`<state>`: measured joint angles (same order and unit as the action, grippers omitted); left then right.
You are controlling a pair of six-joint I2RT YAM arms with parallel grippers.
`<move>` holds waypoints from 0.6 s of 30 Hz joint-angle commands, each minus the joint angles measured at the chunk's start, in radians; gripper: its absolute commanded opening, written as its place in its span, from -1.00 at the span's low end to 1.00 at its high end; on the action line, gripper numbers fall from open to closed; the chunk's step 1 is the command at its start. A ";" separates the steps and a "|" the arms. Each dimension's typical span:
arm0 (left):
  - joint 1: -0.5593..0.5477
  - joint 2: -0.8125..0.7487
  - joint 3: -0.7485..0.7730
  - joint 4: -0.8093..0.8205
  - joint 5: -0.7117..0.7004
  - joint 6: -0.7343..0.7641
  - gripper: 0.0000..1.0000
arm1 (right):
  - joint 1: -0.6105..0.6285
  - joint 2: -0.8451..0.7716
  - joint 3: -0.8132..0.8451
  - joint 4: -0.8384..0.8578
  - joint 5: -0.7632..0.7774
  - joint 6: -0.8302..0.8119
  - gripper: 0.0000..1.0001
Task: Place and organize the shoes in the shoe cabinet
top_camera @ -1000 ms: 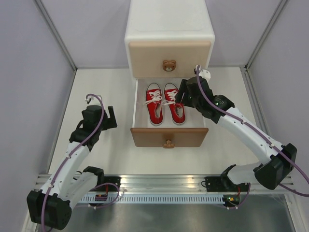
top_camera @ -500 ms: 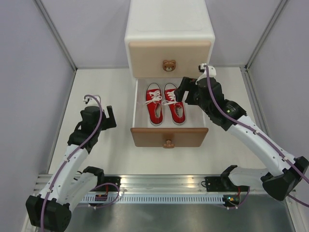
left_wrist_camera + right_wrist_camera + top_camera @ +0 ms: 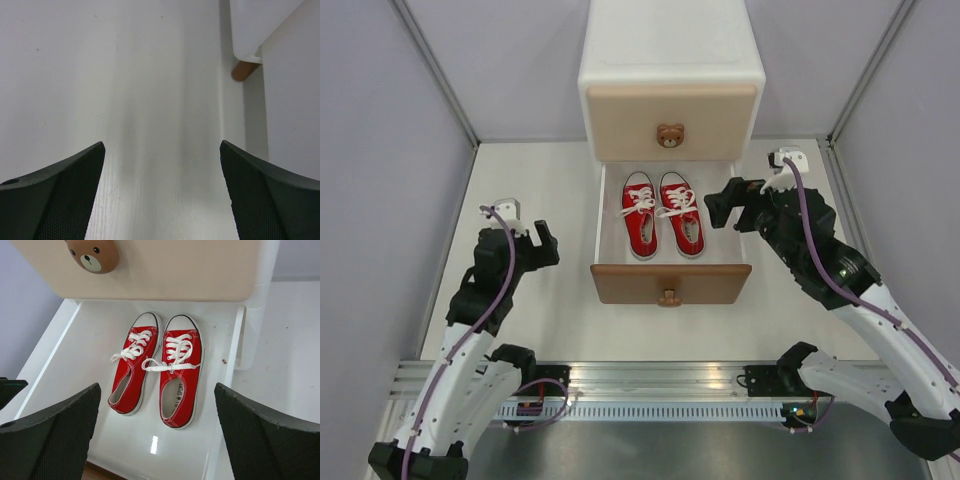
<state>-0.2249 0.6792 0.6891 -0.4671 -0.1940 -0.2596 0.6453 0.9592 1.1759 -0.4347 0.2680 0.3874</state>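
Observation:
Two red shoes (image 3: 640, 214) (image 3: 681, 212) lie side by side, toes toward the back, in the pulled-out lower drawer (image 3: 668, 284) of the white shoe cabinet (image 3: 670, 55). The beige upper drawer (image 3: 670, 108) with its bear knob (image 3: 670, 135) is shut. My right gripper (image 3: 723, 208) hovers open at the drawer's right edge, holding nothing. In its wrist view the shoes (image 3: 134, 367) (image 3: 180, 372) show between the wide jaws (image 3: 157, 386). My left gripper (image 3: 546, 245) is open over bare table to the left of the drawer, and its wrist view (image 3: 162, 144) shows only tabletop between the fingers.
The drawer's white side walls (image 3: 600, 215) frame the shoes. A brown cabinet leg (image 3: 245, 70) stands on the white table (image 3: 530, 180). Grey walls close both sides and the back. A metal rail (image 3: 650, 385) with the arm bases runs along the near edge.
My right gripper has drawn back out of the drawer to the right, away from the right shoe, with its jaws spreading wider. The left arm has risen slightly.

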 commanded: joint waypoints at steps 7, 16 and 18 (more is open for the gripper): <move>-0.004 -0.150 0.084 -0.062 0.177 -0.007 0.97 | 0.001 -0.206 -0.113 -0.055 0.022 -0.079 0.96; -0.004 -0.262 0.032 -0.085 0.174 0.010 0.97 | -0.001 -0.208 -0.113 -0.090 -0.079 -0.048 0.89; -0.002 -0.264 0.024 -0.084 0.162 0.010 0.97 | -0.001 -0.165 -0.079 -0.091 -0.096 -0.047 0.87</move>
<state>-0.2253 0.4221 0.7300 -0.5465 -0.0414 -0.2596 0.6449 0.7464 1.0565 -0.5201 0.2234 0.3367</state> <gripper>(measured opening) 0.983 0.941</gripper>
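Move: The right hand, empty, hangs over the open lower drawer. The middle of the drawer's front lies about 6 cm back, 9 cm left and some 22 cm below. Around that same depth, the right red shoe is roughly 6 cm ahead and 6 cm left of the hand, the left red shoe 6 cm ahead and 13 cm left. From the left hand, the drawer front is about 4 cm back, 23 cm right and 7 cm lower. Touching nothing, the right hand draws back about 5 cm and some 3 cm right, away from the shoes towards the line of the open drawer's front, sinking slightly and easing left again at the end, fingers still wide. The left hand, also open and free, rises about 6 cm and backs off 4 cm beside the drawer, edging right, its fingers tipping up some 10 degrees. ##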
